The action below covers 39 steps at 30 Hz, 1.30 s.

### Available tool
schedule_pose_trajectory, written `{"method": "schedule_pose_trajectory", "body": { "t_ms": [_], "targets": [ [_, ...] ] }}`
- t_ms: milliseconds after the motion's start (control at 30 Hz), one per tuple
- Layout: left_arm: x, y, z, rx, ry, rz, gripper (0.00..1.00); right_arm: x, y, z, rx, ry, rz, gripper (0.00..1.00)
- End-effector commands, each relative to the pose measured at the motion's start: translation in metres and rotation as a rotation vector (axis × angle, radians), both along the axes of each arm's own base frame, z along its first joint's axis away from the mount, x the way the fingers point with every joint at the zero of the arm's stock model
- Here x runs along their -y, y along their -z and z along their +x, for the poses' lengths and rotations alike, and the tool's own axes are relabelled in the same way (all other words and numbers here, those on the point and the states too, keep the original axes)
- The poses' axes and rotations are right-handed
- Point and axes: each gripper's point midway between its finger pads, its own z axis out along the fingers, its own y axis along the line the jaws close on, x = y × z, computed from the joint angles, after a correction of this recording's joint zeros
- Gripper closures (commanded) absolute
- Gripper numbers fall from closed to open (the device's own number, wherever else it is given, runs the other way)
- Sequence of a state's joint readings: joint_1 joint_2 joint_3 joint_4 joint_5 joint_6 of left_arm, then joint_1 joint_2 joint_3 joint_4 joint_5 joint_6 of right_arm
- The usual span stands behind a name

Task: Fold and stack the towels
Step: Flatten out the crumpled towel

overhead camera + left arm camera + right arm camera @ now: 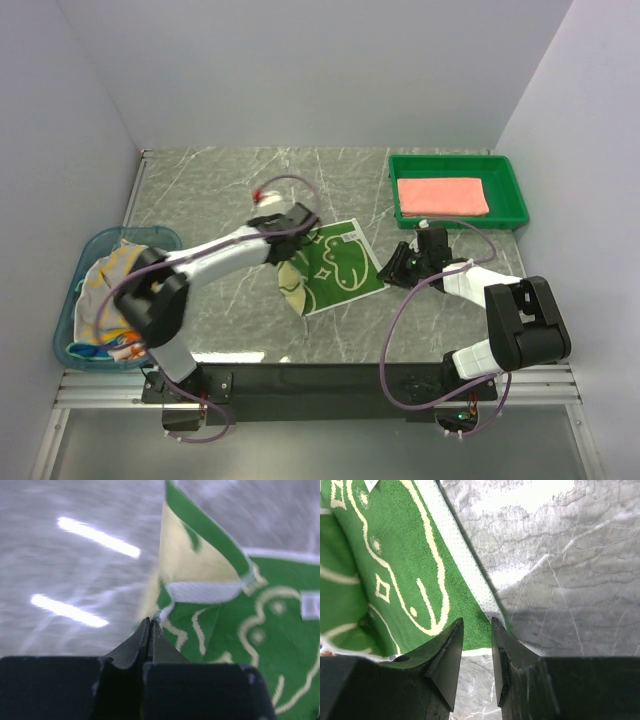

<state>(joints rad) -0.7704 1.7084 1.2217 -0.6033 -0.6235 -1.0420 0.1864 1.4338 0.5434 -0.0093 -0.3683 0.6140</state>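
Note:
A dark green towel (340, 262) with pale frog outlines lies spread in the middle of the table. Its left part is turned up, showing the pale yellow underside (192, 562). My left gripper (288, 232) sits at that left edge, jaws pressed together on the towel's white hem (150, 621). At the towel's right corner my right gripper (392, 268) is open, and the corner of the green towel (400, 565) lies just ahead of and between its fingertips (476, 622). A folded salmon-pink towel (442, 195) lies flat in the tray.
The green plastic tray (455, 160) stands at the back right. A blue basket (70, 300) at the left edge holds several crumpled cloths (105, 290). Grey marble tabletop (220, 190) surrounds the towel, with walls close on three sides.

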Motion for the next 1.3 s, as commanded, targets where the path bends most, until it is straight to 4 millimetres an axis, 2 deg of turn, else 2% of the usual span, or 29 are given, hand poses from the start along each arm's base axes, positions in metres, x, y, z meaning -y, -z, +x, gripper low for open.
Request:
{"method": "schedule_pose_trajectory", "body": {
  "t_ms": [0,67,100,133,200,267,300,467,500,600,700,833,967,1033,1067,1100,1133,1167,1233,1267],
  "targets": [
    [-0.079,-0.01,-0.038,0.005,-0.248,0.005,0.99,0.019,0.016,-0.01,-0.065,0.045,-0.085,0.63],
    [-0.103,-0.006,-0.054,-0.009,-0.295,0.004,0.99,0.021,0.014,-0.006,-0.058,0.05,-0.097,0.63],
    [-0.117,-0.013,-0.059,0.012,-0.34,-0.03,0.98,0.021,0.011,-0.003,-0.054,0.051,-0.103,0.63],
    [-0.131,-0.005,-0.072,-0.007,-0.361,-0.007,0.97,0.022,0.01,-0.002,-0.055,0.053,-0.113,0.63],
    [-0.153,-0.006,-0.093,-0.01,-0.42,-0.004,0.94,0.025,0.004,0.006,-0.041,0.06,-0.13,0.63],
    [-0.165,-0.008,-0.108,-0.007,-0.455,-0.007,0.93,0.027,-0.002,0.011,-0.029,0.065,-0.146,0.63],
    [-0.174,-0.01,-0.122,-0.006,-0.485,-0.02,0.92,0.029,-0.007,0.016,-0.018,0.073,-0.159,0.62],
    [-0.19,-0.025,-0.151,0.021,-0.525,-0.105,0.83,0.038,-0.028,0.029,0.037,0.091,-0.226,0.62],
    [-0.188,-0.03,-0.155,0.035,-0.512,-0.156,0.72,0.039,-0.035,0.033,0.047,0.089,-0.233,0.61],
    [-0.162,-0.033,-0.16,0.018,-0.392,-0.306,0.23,0.037,-0.051,0.039,0.094,0.081,-0.251,0.6],
    [-0.146,-0.035,-0.164,0.013,-0.334,-0.415,0.17,0.026,-0.066,0.041,0.143,0.048,-0.246,0.6],
    [-0.135,-0.046,-0.151,0.052,-0.232,-0.402,0.17,0.004,-0.068,0.038,0.148,-0.016,-0.227,0.6],
    [-0.115,-0.056,-0.121,0.032,-0.104,-0.292,0.18,-0.022,-0.055,0.032,0.119,-0.071,-0.227,0.6],
    [-0.104,-0.057,-0.099,0.024,-0.088,-0.237,0.19,-0.03,-0.047,0.032,0.096,-0.079,-0.224,0.6],
    [-0.104,-0.047,-0.09,-0.005,-0.084,-0.185,0.2,-0.034,-0.044,0.031,0.089,-0.082,-0.224,0.6],
    [-0.098,-0.052,-0.076,0.022,-0.083,-0.193,0.21,-0.041,-0.04,0.031,0.081,-0.095,-0.225,0.6],
    [-0.097,-0.048,-0.069,0.018,-0.078,-0.179,0.21,-0.044,-0.037,0.03,0.074,-0.101,-0.227,0.6],
    [-0.1,-0.034,-0.06,-0.021,-0.096,-0.15,0.21,-0.048,-0.035,0.029,0.071,-0.111,-0.23,0.6],
    [-0.099,-0.026,-0.049,-0.043,-0.111,-0.149,0.22,-0.055,-0.027,0.03,0.05,-0.126,-0.24,0.6],
    [-0.101,-0.012,-0.046,-0.08,-0.136,-0.139,0.22,-0.056,-0.024,0.029,0.041,-0.128,-0.242,0.6]
  ]
}}
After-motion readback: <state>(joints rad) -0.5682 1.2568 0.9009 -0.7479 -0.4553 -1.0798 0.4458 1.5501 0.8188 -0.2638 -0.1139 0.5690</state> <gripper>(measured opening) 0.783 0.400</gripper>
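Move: The green towel's free left end is already in the left hand's closed fingers; the bare marble where it is to lie is about 18 cm to that hand's left, 14 cm back and 9 cm below. The towel's flat half centres 10 cm right and 3 cm back, the laundry basket about 35 cm left and 11 cm back. From the right hand, the towel's right end centres some 4 cm ahead and 3 cm left, its printed tag about 10 cm ahead and 8 cm left. The towel's held end is swept fast about 18 cm left and 14 cm back by the left hand, turning some 25 degrees counter-clockwise; the fingers open wide and let it go above the table, then the hand swings forward, right and down over the cloth. The right hand shifts slightly right and forward, lifts about 5 cm, then moves left and down again onto the right end, fingers half open. ##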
